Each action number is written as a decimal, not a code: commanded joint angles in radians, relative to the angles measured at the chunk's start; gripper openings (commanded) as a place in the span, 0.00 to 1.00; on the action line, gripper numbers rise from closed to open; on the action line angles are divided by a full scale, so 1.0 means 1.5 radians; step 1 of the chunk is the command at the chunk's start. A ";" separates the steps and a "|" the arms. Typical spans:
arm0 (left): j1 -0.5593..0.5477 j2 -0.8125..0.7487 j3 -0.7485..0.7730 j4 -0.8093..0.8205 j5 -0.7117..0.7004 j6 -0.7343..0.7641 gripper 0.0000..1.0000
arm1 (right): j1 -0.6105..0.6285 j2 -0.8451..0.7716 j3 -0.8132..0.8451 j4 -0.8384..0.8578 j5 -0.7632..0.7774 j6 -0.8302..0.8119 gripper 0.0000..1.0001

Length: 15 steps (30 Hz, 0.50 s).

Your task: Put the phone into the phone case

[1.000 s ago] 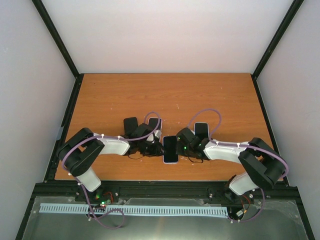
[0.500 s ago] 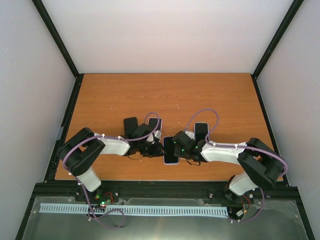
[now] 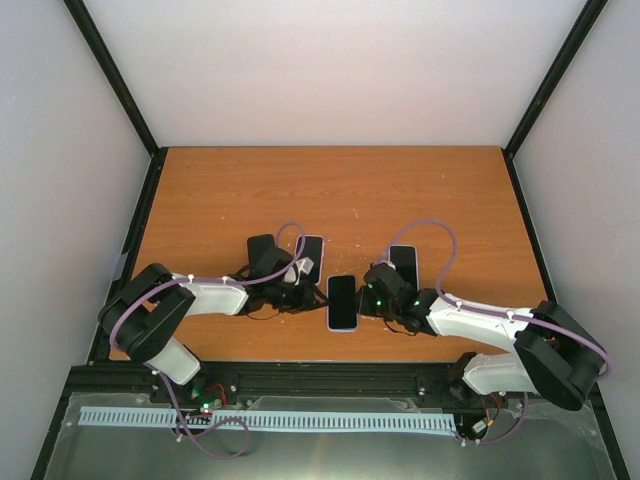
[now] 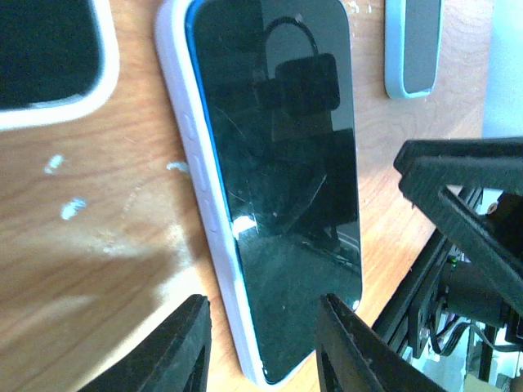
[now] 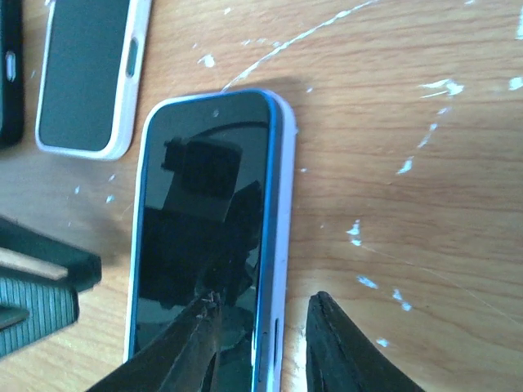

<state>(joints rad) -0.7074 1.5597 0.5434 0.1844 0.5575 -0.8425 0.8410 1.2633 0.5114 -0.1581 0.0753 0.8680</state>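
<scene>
The phone [image 3: 341,300] lies screen up near the table's front edge, its blue rim sitting inside a white phone case [image 4: 200,204]. My left gripper [image 3: 308,293] is just left of it and my right gripper [image 3: 368,300] just right of it. In the left wrist view the left gripper [image 4: 265,347] is open, one finger over bare wood and the other over the phone [image 4: 274,180] screen. In the right wrist view the right gripper [image 5: 261,347] is open and straddles the right edge of the phone [image 5: 204,237], not clamping it.
A black case [image 3: 262,247] and a dark case with a white rim [image 3: 312,252] lie behind the left gripper. Another white-rimmed case [image 3: 403,262] lies behind the right gripper. The table's front edge and the black rail [image 3: 330,375] run just below the phone.
The right gripper reached over the phone while shut, then pulled back to the right and opened. The left gripper drew back a little to the left. The phone stayed nearly in place.
</scene>
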 commanded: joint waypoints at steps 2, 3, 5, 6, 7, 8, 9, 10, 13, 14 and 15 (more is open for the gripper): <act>0.008 -0.005 -0.001 0.014 -0.002 -0.004 0.36 | -0.008 0.012 -0.039 0.135 -0.073 -0.008 0.37; 0.008 -0.003 -0.002 0.016 -0.002 -0.005 0.36 | -0.009 0.018 -0.043 0.147 -0.077 -0.005 0.42; 0.007 0.003 -0.003 0.022 0.001 -0.004 0.36 | -0.010 0.030 -0.047 0.164 -0.084 0.002 0.49; 0.008 0.009 -0.002 0.026 0.003 -0.004 0.35 | -0.011 0.034 -0.050 0.175 -0.088 0.005 0.52; 0.008 0.014 -0.002 0.029 0.004 -0.004 0.35 | -0.012 0.039 -0.054 0.185 -0.092 0.010 0.54; 0.007 0.020 -0.003 0.031 0.006 -0.004 0.35 | -0.012 0.043 -0.059 0.196 -0.096 0.015 0.57; 0.008 0.023 -0.004 0.035 0.007 -0.005 0.35 | -0.012 0.045 -0.065 0.209 -0.100 0.020 0.59; 0.007 0.026 -0.006 0.040 0.009 -0.007 0.33 | -0.013 0.050 -0.071 0.224 -0.105 0.025 0.61; 0.008 0.031 -0.009 0.053 0.014 -0.009 0.31 | -0.019 0.064 -0.095 0.270 -0.129 0.043 0.66; 0.007 0.031 -0.009 0.055 0.016 -0.009 0.31 | -0.020 0.069 -0.099 0.286 -0.139 0.048 0.67; 0.007 0.032 -0.009 0.056 0.019 -0.008 0.31 | -0.022 0.074 -0.101 0.300 -0.149 0.054 0.69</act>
<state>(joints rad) -0.7002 1.5951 0.5320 0.2165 0.5655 -0.8505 0.8219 1.3449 0.3885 0.1745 -0.0906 0.9058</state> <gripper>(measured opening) 0.312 0.665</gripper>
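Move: The phone in its lilac case lies between the hands: its middle is about 4 cm to the right hand's left, 1 cm nearer the base and 4 cm below. From the left hand the same phone is about 4 cm right, 1 cm back and 3 cm down. The pink-cased phone is 12 cm farther out than it and 9 cm to its left; the blue-cased phone is 10 cm farther out than it and 17 cm to its right. The phone in the lilac case is being straddled from its right: the right hand slides left about 2.5 cm over it and sinks about 1.5 cm, opening its fingers from a narrow gap to about two thirds while the wrist rolls some 10 degrees, fingertips swinging left. The left hand stays at the phone's left edge, then sinks about 1 cm towards it without really changing its finger gap. ##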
